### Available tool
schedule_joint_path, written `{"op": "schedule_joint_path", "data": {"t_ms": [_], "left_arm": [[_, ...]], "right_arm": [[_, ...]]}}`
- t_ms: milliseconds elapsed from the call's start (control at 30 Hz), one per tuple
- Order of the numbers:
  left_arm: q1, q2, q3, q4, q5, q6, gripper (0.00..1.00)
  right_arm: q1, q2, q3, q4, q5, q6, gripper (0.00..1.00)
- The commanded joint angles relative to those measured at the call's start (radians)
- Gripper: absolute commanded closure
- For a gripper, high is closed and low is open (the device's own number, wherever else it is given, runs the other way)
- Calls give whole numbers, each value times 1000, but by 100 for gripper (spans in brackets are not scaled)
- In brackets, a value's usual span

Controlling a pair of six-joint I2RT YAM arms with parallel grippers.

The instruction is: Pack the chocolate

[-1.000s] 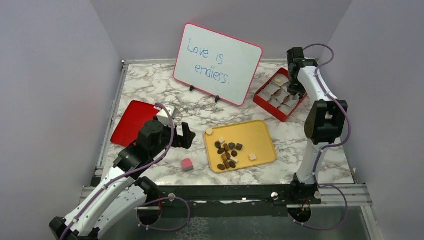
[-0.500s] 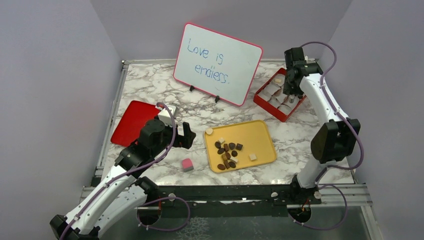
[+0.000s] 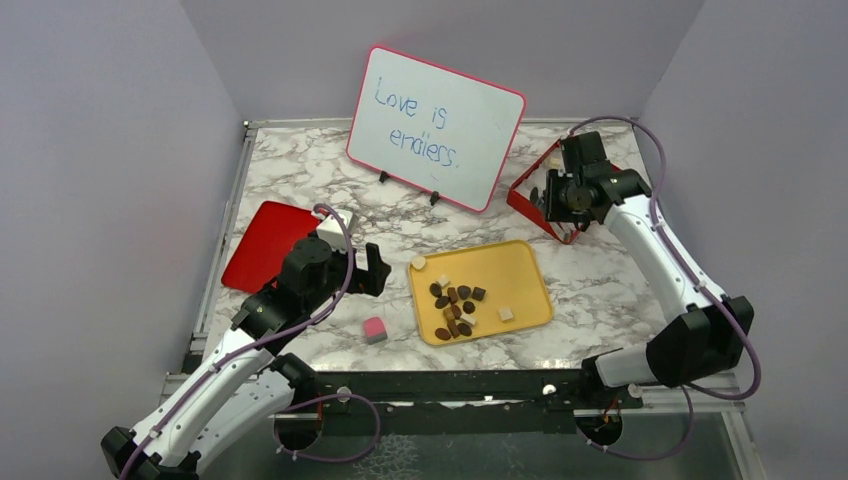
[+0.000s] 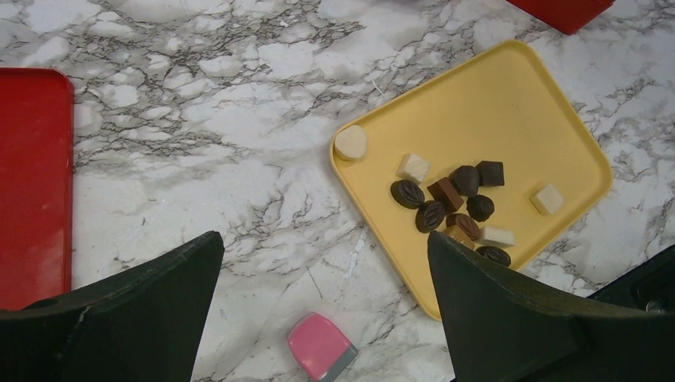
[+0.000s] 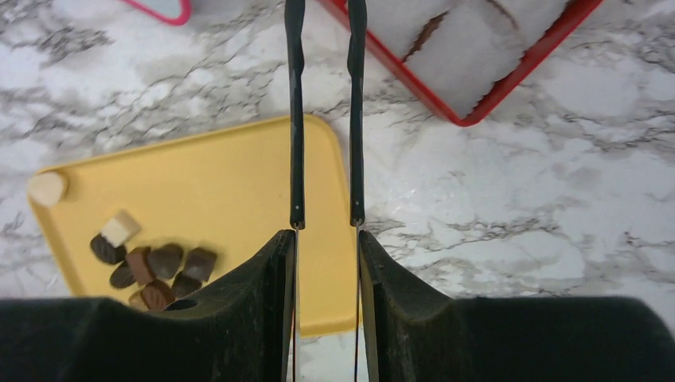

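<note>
The chocolate (image 3: pixel 455 305) lies in a loose heap on the yellow tray (image 3: pixel 515 275): dark brown pieces (image 4: pixel 454 203) with a few cream squares, plus one pale round at the tray's corner (image 4: pixel 350 143). My right gripper (image 3: pixel 548 195) hangs beside the red box (image 3: pixel 520 197), shut on thin black tongs (image 5: pixel 296 119). The tongs' blades run up out of the right wrist view, where the tray (image 5: pixel 231 183) and chocolate (image 5: pixel 155 267) lie below left. My left gripper (image 4: pixel 326 247) is open and empty over the marble, left of the tray (image 4: pixel 509 103).
A pink eraser block (image 3: pixel 374 329) sits on the marble under the left gripper (image 3: pixel 365 270). A red lid (image 3: pixel 265 245) lies at the left. A whiteboard (image 3: pixel 435 125) stands at the back. The red box (image 5: pixel 485 111) holds white paper cups.
The right arm has swung from above the red box up and leftward, with its wrist turned toward the tray. The left arm has not moved.
</note>
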Motion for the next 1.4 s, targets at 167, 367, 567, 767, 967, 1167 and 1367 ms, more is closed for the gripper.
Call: {"op": "schedule_joint_path", "data": {"t_ms": [167, 367, 567, 767, 967, 1167, 1367], "left_arm": [[-4, -9, -1, 23, -61, 4, 1], [-5, 2, 1, 22, -61, 3, 1], [-5, 9, 0, 22, -62, 2, 1], [-5, 15, 1, 20, -57, 2, 1], [-5, 15, 1, 20, -59, 2, 1], [-5, 12, 0, 19, -59, 2, 1], [-5, 13, 1, 20, -55, 1, 1]], "right_arm": [[104, -180, -182, 34, -218, 56, 63], [205, -233, -249, -24, -205, 90, 63], [296, -260, -296, -69, -201, 124, 63], [389, -247, -326, -58, -235, 136, 63], [474, -205, -307, -86, -190, 156, 62], [531, -160, -279, -141, -102, 181, 60], [572, -126, -268, -152, -80, 195, 59]]}}
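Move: The dark square chocolate at the edge of the cluster on the yellow tray lies about 10 cm back, 15 cm left and 17 cm below the right hand, which holds empty black tongs. The white square sits some 6 cm right of it and 5 cm nearer the base; the dark heart is roughly 3 cm to its left. The red box is about 17 cm ahead of that hand and 8 cm right. From the left hand the dark square is 24 cm right, 2 cm ahead. Towards the dark square chocolate the right hand brings its tongs back from the red box, about 17 cm back and 11 cm left, level at first and then sinking some 7 cm over the tray. On the way it turns about 25 degrees counter-clockwise and tips further down, keeping hold of the tongs and easing them slightly wider, until the tips stand about the chocolate. ##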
